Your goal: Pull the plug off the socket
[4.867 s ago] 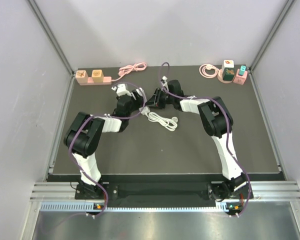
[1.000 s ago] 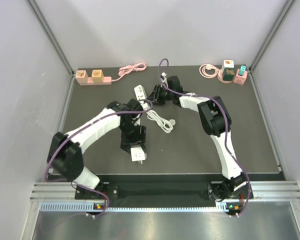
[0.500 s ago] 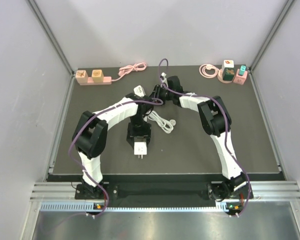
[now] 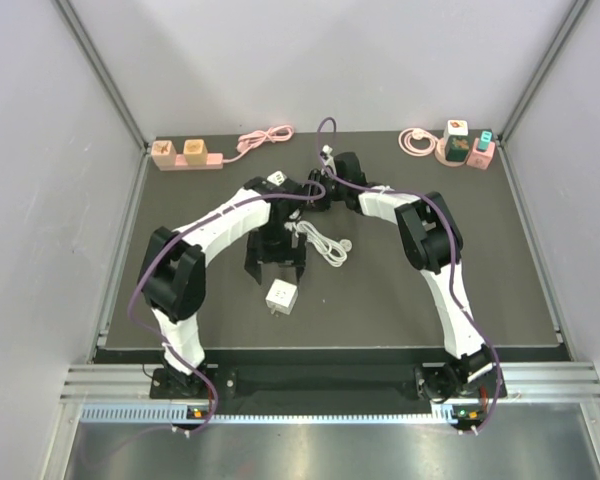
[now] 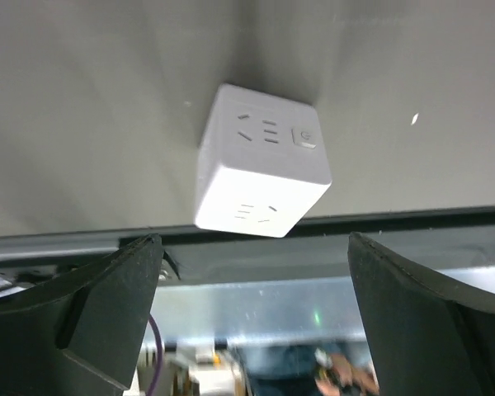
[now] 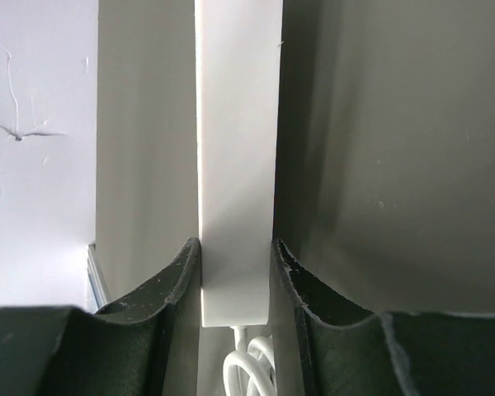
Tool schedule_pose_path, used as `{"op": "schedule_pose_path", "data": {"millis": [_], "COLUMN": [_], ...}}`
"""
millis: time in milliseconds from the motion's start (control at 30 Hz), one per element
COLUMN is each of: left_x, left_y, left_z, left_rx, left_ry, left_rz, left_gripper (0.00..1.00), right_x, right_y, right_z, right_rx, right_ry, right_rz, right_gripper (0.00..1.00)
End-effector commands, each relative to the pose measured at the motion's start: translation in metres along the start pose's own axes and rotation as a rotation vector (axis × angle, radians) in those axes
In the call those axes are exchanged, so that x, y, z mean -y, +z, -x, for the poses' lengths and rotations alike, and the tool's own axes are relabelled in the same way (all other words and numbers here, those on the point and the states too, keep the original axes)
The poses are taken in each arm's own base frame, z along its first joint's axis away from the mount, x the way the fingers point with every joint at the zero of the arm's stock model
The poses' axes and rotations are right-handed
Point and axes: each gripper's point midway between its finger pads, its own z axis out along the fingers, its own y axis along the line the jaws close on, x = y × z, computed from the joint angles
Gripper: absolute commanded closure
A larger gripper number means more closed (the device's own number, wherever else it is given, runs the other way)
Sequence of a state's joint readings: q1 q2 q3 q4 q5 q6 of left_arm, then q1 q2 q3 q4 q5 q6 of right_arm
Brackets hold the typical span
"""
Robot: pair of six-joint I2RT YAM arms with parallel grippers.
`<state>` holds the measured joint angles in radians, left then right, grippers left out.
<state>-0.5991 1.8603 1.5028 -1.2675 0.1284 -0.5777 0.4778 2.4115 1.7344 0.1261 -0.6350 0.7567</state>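
The plug (image 4: 281, 297) is a white cube lying loose on the dark table, near the front edge; in the left wrist view the plug (image 5: 260, 169) shows its slotted faces. My left gripper (image 4: 275, 268) hovers just behind it, open, with nothing between the black fingers (image 5: 99, 313); the left gripper (image 5: 254, 247) is clear of the cube. The socket (image 6: 238, 124), a long white power strip, is clamped between the jaws of my right gripper (image 6: 236, 247). From above, the socket (image 4: 277, 179) is mostly hidden under the left arm, with the right gripper (image 4: 302, 190) beside it.
The strip's white cable (image 4: 325, 243) lies coiled mid-table, right of the left gripper. A pink power strip (image 4: 185, 153) with its cable (image 4: 265, 138) sits at the back left. Pink, white and teal cube sockets (image 4: 465, 145) and a pink coil (image 4: 414, 139) stand back right.
My left gripper has opened and let go of the white cube, which now rests on the table. The left gripper has drawn back from it. The right arm has held still.
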Motion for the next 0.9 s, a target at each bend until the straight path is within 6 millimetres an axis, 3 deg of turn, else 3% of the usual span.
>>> {"op": "schedule_pose_path", "data": {"millis": [0, 67, 100, 133, 167, 200, 233, 300, 333, 400, 500, 533, 567, 600, 633, 667, 800, 833, 867], "left_x": [-0.012, -0.014, -0.009, -0.010, -0.015, -0.010, -0.018, -0.024, -0.037, -0.049, -0.062, -0.068, -0.071, -0.075, -0.090, -0.088, -0.106, -0.111, -0.107], "left_y": [-0.059, -0.086, -0.097, -0.118, -0.114, -0.129, -0.129, -0.154, -0.151, -0.161, -0.181, -0.186, -0.186, -0.169, -0.169, -0.184, -0.171, -0.156, -0.156], "left_z": [0.023, 0.028, 0.042, 0.042, 0.044, 0.061, 0.055, 0.072, 0.066, 0.074, 0.098, 0.118, 0.128, 0.148, 0.162, 0.175, 0.231, 0.248, 0.262], "left_rx": [0.255, 0.377, 0.479, 0.576, 0.621, 0.750, 0.820, 1.028, 1.076, 1.178, 1.279, 1.267, 1.249, 1.194, 1.174, 1.180, 1.150, 1.122, 1.128], "left_ry": [-0.015, -0.053, -0.062, -0.082, -0.100, -0.117, -0.145, -0.212, -0.255, -0.316, -0.376, -0.397, -0.414, -0.436, -0.499, -0.511, -0.669, -0.752, -0.784], "left_rz": [0.026, -0.016, -0.053, -0.102, -0.105, -0.156, -0.187, -0.247, -0.257, -0.268, -0.270, -0.258, -0.257, -0.231, -0.231, -0.269, -0.299, -0.333, -0.407], "left_gripper": [0.02, 0.05, 0.06, 0.12, 0.14, 0.16, 0.19, 0.22, 0.24, 0.26, 0.25, 0.23, 0.19, 0.18, 0.19, 0.22, 0.41, 0.48, 0.49], "right_x": [0.008, 0.006, 0.003, 0.001, 0.001, -0.001, 0.001, -0.004, -0.007, -0.008, -0.010, -0.011, -0.009, -0.005, -0.004, -0.002, 0.017, 0.019, 0.021], "right_y": [0.000, -0.004, -0.007, -0.009, -0.012, -0.017, -0.021, -0.033, -0.037, -0.051, -0.071, -0.075, -0.080, -0.087, -0.089, -0.093, -0.109, -0.111, -0.112], "right_z": [-0.006, -0.001, 0.004, 0.007, 0.009, 0.020, 0.025, 0.041, 0.047, 0.057, 0.066, 0.070, 0.072, 0.075, 0.076, 0.081, 0.098, 0.101, 0.103], "right_rx": [-0.001, 0.014, 0.030, 0.037, 0.038, 0.070, 0.082, 0.129, 0.148, 0.192, 0.258, 0.284, 0.296, 0.311, 0.319, 0.333, 0.382, 0.391, 0.395], "right_ry": [-0.065, -0.097, -0.112, -0.149, -0.169, -0.196, -0.238, -0.287, -0.330, -0.368, -0.407, -0.418, -0.415, -0.406, -0.400, -0.393, -0.325, -0.312, -0.303], "right_rz": [-0.030, -0.040, -0.049, -0.051, -0.059, -0.080, -0.098, -0.113, -0.114, -0.138, -0.153, -0.149, -0.157, -0.167, -0.168, -0.170, -0.186, -0.180, -0.178], "right_gripper": [0.78, 0.72, 0.67, 0.61, 0.48, 0.43, 0.34, 0.29, 0.24, 0.16, 0.07, 0.06, 0.06, 0.06, 0.05, 0.05, 0.06, 0.06, 0.05]}}
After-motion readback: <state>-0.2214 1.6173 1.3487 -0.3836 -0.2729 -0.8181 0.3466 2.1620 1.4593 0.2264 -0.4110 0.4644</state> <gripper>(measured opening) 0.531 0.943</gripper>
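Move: The left hand is open and empty. The inner tan block on the pink strip, where it seems bound, stands some 38 cm ahead and 25 cm to its left, 2 cm lower; the outer tan block is 8 cm farther left. The freed plug is 3 cm back and 4 cm below it, the white strip's middle 28 cm ahead and 2 cm left. The right hand still grips the white strip, whose middle is about 4 cm forward and 2 cm left; its cable lies 11 cm back and 8 cm right. The right fingers open wide and let go of the white strip, then draw off about 11 cm to the right, a little forward and up. Meanwhile the empty left hand leaves the plug, climbing some 12 cm before sweeping forward and left towards the pink strip (about 24 cm forward in all), its fingers swinging from straight down to mostly forward and closing about halfway. ##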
